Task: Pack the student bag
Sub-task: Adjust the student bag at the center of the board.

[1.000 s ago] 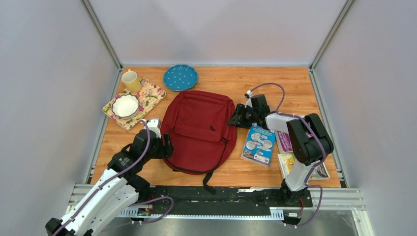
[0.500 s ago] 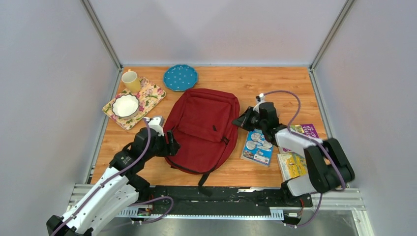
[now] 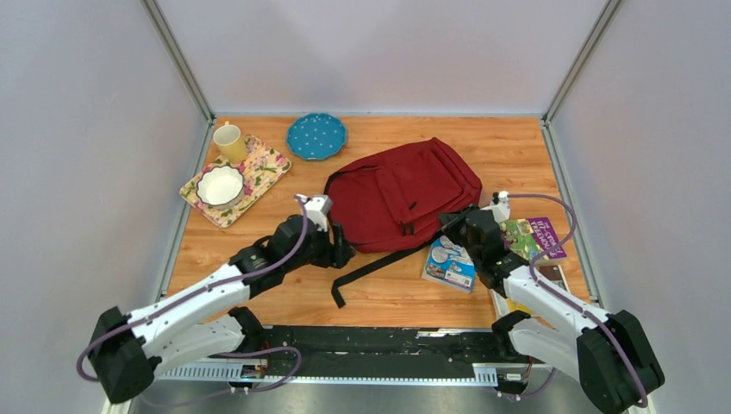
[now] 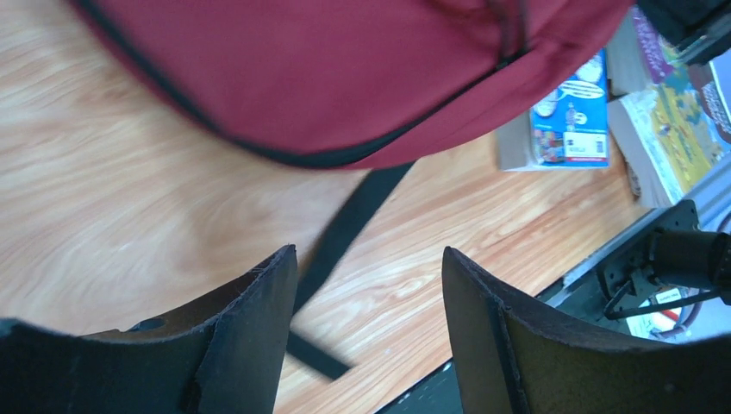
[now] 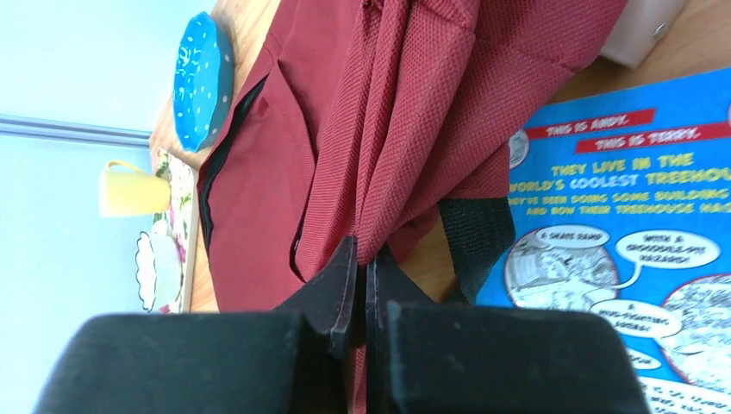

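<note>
The dark red student bag (image 3: 401, 194) lies turned sideways at the table's middle right, one black strap (image 3: 379, 263) trailing toward the near edge. My right gripper (image 3: 452, 222) is at the bag's near right corner. In the right wrist view it (image 5: 363, 254) is shut on a fold of the bag's red fabric (image 5: 405, 112). My left gripper (image 3: 340, 250) hovers just left of the strap. In the left wrist view its jaws (image 4: 371, 259) stand open and empty over bare wood, with the strap (image 4: 345, 228) below and the bag (image 4: 345, 69) ahead.
A blue comic book (image 3: 452, 263) lies beside my right gripper, and a purple book (image 3: 534, 237) sits further right. At the back left stands a floral tray (image 3: 267, 168) with a white bowl (image 3: 219, 185) and yellow mug (image 3: 229, 142). Behind the bag is a blue dotted plate (image 3: 316, 135).
The right gripper shut on the bag's fabric and rose a little to the right, swinging the bag round to the right. The left arm reached right, following the bag.
</note>
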### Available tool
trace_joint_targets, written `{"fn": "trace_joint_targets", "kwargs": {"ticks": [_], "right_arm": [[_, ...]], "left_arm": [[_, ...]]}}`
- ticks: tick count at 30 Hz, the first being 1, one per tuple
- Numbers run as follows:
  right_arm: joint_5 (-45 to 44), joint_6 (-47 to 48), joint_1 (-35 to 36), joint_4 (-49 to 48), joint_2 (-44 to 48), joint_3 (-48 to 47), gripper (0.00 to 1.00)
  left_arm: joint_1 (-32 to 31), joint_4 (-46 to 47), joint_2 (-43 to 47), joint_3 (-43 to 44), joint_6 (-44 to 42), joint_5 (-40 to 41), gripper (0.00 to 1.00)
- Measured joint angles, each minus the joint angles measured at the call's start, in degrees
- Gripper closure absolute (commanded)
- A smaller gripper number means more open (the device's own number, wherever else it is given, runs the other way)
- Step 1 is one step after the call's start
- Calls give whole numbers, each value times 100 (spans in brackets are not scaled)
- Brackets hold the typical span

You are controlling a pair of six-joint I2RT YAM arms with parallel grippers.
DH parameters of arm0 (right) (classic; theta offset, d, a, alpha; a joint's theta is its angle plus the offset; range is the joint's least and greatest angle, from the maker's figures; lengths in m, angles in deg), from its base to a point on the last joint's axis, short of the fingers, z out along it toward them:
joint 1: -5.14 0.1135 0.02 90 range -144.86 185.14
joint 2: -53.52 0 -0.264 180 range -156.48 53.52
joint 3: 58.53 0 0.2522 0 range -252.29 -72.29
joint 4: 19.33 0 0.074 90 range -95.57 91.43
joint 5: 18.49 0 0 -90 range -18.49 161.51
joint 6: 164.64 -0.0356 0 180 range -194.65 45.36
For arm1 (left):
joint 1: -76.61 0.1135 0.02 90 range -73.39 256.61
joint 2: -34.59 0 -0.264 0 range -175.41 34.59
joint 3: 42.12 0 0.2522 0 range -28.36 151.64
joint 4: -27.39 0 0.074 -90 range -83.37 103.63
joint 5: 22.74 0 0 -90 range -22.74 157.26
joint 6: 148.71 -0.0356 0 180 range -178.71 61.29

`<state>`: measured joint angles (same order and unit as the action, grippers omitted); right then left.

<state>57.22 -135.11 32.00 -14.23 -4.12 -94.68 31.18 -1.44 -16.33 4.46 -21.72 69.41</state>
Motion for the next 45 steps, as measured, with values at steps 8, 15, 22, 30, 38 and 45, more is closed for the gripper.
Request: {"fn": "trace_joint_targets", "kwargs": {"ticks": [8,15,22,30,38,45], "right_arm": [[-511,-168,595,61,234,31,100],[-503,-243,627,-15,391,264,100],[-501,-251,688,-24,472,293,100],[-455,-149,710,-192,570,374,100],[-444,-92,754,-332,627,483,100],[-442,-57,765,-374,761,527,100]], "left_arm": [[-636,1132,-1488,634,4,409,30],[-649,1720,-2332,1080,9,295,34],[-699,2037,-2951,1204,216,87,46],[-699,2133,-3368,1386,479,-116,46],[-702,2260,-3724,1657,708,-275,58],[-702,2258,-3773,1657,826,-267,62]]}}
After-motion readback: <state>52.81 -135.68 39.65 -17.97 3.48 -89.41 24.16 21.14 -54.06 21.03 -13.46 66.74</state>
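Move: The student bag's front zip pulls are about 7 cm ahead of the left hand, 16 cm to its right and 5 cm lower; from the right hand, which already grips the bag's right side, they lie some 3 cm back and 9 cm left. The bag's middle is roughly 18 cm ahead of the left hand and 15 cm right. The loose strap runs about 2 cm back and 10 cm right of the left hand; the blue book is 3 cm ahead and 29 cm right. The bag's zip pulls are what the left hand reaches for: it sweeps about 14 cm right and some 5 cm forward over the bag's near edge, rising a little and then sinking, while its fingers narrow from wide to less than half open around the pulls without shutting. The right hand keeps its shut pinch on the fold and eases a couple of centimetres back and left. ##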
